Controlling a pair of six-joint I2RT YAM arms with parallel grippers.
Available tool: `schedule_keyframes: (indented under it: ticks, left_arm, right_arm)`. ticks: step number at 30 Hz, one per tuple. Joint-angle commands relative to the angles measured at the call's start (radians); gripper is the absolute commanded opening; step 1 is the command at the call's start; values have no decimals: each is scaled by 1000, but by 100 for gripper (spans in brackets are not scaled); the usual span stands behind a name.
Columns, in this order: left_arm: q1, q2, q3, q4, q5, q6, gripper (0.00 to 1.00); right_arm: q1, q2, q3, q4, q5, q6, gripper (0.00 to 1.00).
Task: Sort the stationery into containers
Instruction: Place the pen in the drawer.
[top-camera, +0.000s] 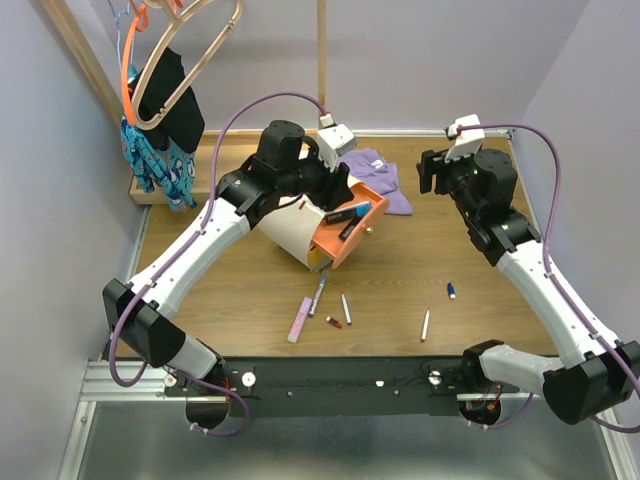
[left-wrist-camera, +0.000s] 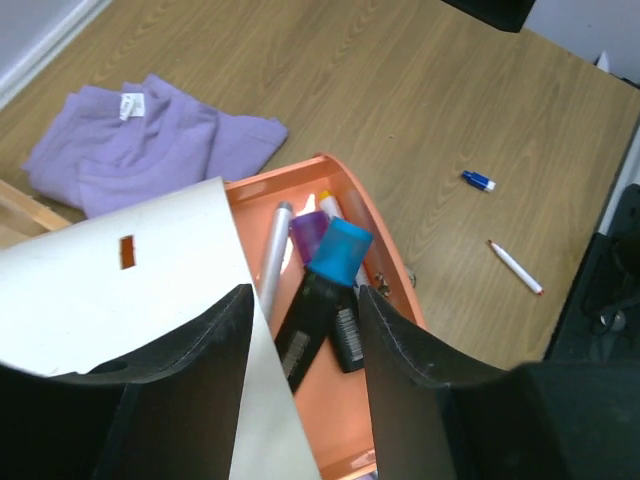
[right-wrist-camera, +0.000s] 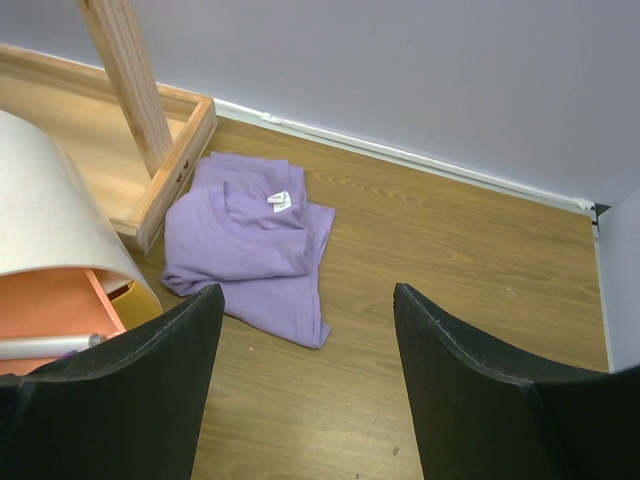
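Observation:
The container, a cream-white drum (top-camera: 295, 235) with an orange drawer (top-camera: 340, 243), lies tilted at mid-table. In the drawer (left-wrist-camera: 395, 270) lie a black marker with a blue cap (left-wrist-camera: 338, 252), a silver pen (left-wrist-camera: 272, 258), a purple marker (left-wrist-camera: 306, 230) and another black marker (left-wrist-camera: 347, 340). My left gripper (left-wrist-camera: 305, 340) hangs open just above them with nothing between its fingers. On the table lie a pink marker (top-camera: 299, 320), a grey pen (top-camera: 318, 293), two white pens (top-camera: 346, 308) (top-camera: 425, 325), a small red piece (top-camera: 333, 322) and a small blue marker (top-camera: 452, 290). My right gripper (top-camera: 432, 172) is open and empty, off to the right.
A folded purple cloth (top-camera: 385, 180) lies behind the drawer. A wooden tray (right-wrist-camera: 150, 190) with an upright post (right-wrist-camera: 125, 80) stands at the back left. Hangers and dark clothes (top-camera: 165, 110) hang at the far left. Walls close in on three sides.

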Motion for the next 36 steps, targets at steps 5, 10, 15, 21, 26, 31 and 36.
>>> schedule_keyframes:
  ticks: [5, 10, 15, 21, 26, 31, 36]
  left_arm:
    - [0, -128, 71, -39, -99, 120, 63]
    - [115, -249, 46, -51, -224, 142, 65]
    - [352, -379, -61, -51, -344, 103, 75]
    - [494, -530, -240, -82, -381, 74, 83]
    - [612, -567, -267, -129, -376, -21, 87]
    - [776, -518, -207, -178, -315, -163, 89]
    - [960, -496, -201, -117, -263, -294, 89]
  right_arm:
    - [-6, -26, 30, -44, -95, -26, 75]
    - [3, -72, 113, -283, -675, -299, 72]
    - [144, -23, 287, -639, -721, -555, 73]
    - [397, 222, 678, -886, -638, -672, 75]
    - [637, 431, 759, -969, -502, -801, 75]
    - [775, 510, 619, -902, -521, -923, 75]
    - [823, 626, 599, -863, -543, -1023, 75]
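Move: The right hand is empty, and the blue-tipped pen lies about 20 cm nearer the base, 27 cm to its left and some 31 cm below. The pink marker is about 5 cm left of that pen and 6 cm nearer the base; the white pen is 7 cm right and 4 cm nearer. From the left hand, the blue-tipped pen lies about 13 cm back, 5 cm left and 31 cm down; the black marker in the drawer is 3 cm back, 3 cm right and 6 cm below. The left hand leaves the already loosened black marker in the drawer, opening wider as it rises, then swings about 35 cm left and sinks partway back while turning some 70 degrees counter-clockwise. The right hand, still open, sweeps some 30 cm left and 24 cm back towards the blue-tipped pen, first rising, then dropping fast as it turns roughly a quarter-turn counter-clockwise and tips its fingers down; it ends well above the table. ##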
